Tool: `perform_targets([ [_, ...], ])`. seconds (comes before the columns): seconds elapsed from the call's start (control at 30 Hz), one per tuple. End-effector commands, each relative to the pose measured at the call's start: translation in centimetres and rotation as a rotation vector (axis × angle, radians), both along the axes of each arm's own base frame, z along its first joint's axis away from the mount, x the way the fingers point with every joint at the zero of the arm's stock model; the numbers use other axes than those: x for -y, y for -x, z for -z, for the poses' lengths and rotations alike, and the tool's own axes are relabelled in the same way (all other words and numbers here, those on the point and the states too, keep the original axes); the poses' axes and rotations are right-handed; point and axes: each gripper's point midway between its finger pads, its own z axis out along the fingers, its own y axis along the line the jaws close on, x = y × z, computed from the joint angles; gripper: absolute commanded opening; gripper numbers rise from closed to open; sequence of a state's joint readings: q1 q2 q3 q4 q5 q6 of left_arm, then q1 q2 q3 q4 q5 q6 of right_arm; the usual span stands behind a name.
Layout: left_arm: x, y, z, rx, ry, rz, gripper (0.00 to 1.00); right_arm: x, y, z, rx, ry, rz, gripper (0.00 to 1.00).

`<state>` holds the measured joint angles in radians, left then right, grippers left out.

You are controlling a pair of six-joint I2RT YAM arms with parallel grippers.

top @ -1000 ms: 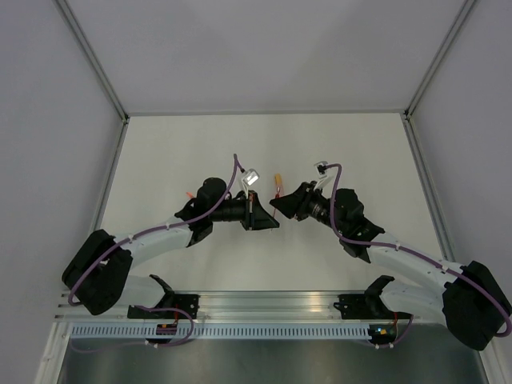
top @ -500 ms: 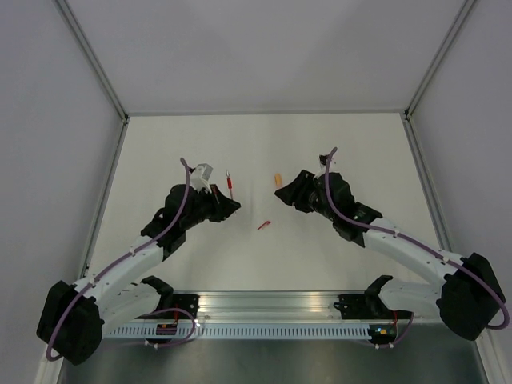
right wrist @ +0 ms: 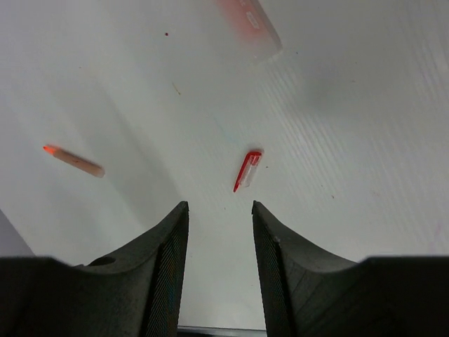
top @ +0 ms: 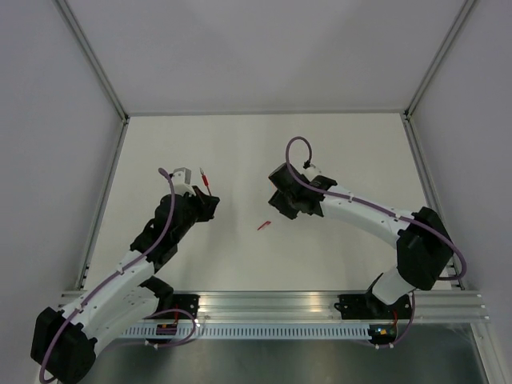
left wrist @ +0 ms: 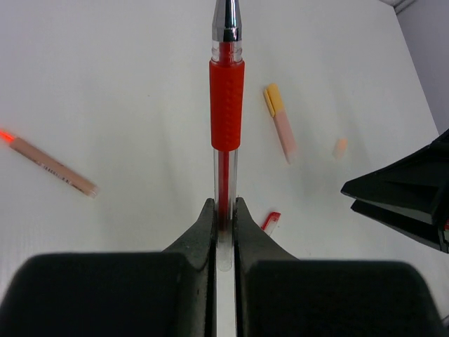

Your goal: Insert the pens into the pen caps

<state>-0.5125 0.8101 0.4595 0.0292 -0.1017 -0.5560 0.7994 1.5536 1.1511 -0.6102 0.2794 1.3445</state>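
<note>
My left gripper [left wrist: 224, 203] [top: 210, 198] is shut on the clear rear end of the red pen [left wrist: 226, 105] [top: 205, 178], whose metal tip points away from me. The red pen cap [top: 264, 225] [left wrist: 270, 221] [right wrist: 247, 170] lies on the table between the arms. My right gripper [right wrist: 219, 205] [top: 280, 210] hangs open above the table, with the red cap just beyond its fingertips and nothing between them. The salmon-orange pen [left wrist: 52, 165] [right wrist: 74, 160] lies flat to the left. The orange pen cap [left wrist: 280, 123] lies further off, blurred.
White table [top: 360, 152] with grey walls on three sides and a metal rail [top: 264, 304] at the near edge. A small orange blur [left wrist: 340, 146] lies near the orange cap. A blurred pinkish piece [right wrist: 249, 24] shows at the top of the right wrist view.
The grippers have parted. The left one drew back to the left with the red pen. The red cap dropped to the table, and the right arm swung over it.
</note>
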Motion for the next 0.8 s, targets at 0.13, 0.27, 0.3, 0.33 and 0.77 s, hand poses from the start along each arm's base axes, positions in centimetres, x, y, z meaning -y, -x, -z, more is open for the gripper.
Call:
perform_targets([
  [0.13,-1.8,-0.1,-0.9,0.057,-0.026,-0.074,0.02,1.0,1.6,2.8,-0.167,0.113,0.174,0.47],
  [0.27,-2.0,0.0,-1.2,0.07,-0.02,-0.085,0.02,-0.2,1.7,4.3,-0.199,0.098,0.173,0.45],
  [0.3,-2.0,0.0,-1.2,0.068,-0.021,-0.084,0.02,-0.6,1.5,4.9,-0.203,0.094,0.169,0.45],
  [0.33,-2.0,0.0,-1.2,0.07,-0.019,-0.082,0.02,-1.0,1.5,5.2,-0.208,0.092,0.161,0.44],
  [0.77,-2.0,0.0,-1.2,0.069,-0.018,-0.079,0.02,-3.0,0.7,8.3,-0.232,0.13,0.145,0.42],
])
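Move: The red pen cap lies on the table about 12 cm below the right hand, some 3 cm to its left and about 2 cm farther out. The orange-and-pink highlighter lies some 12 cm beyond the cap and about 3 cm to the right of it; the orange pen, roughly 17 cm to the left of the cap and 4 cm farther out. From the left hand, which holds the red pen, the cap is about 12 cm right, 3 cm ahead and 16 cm below. Down towards the red cap goes the right hand, by about 9 cm, drawing slightly back at first and easing a little left at the end. Its wrist tips by some 15 degrees so the part-open fingers point more steeply at the table; they don't close. The left hand keeps its grip on the red pen and shifts a couple of centimetres left, out to the side. ##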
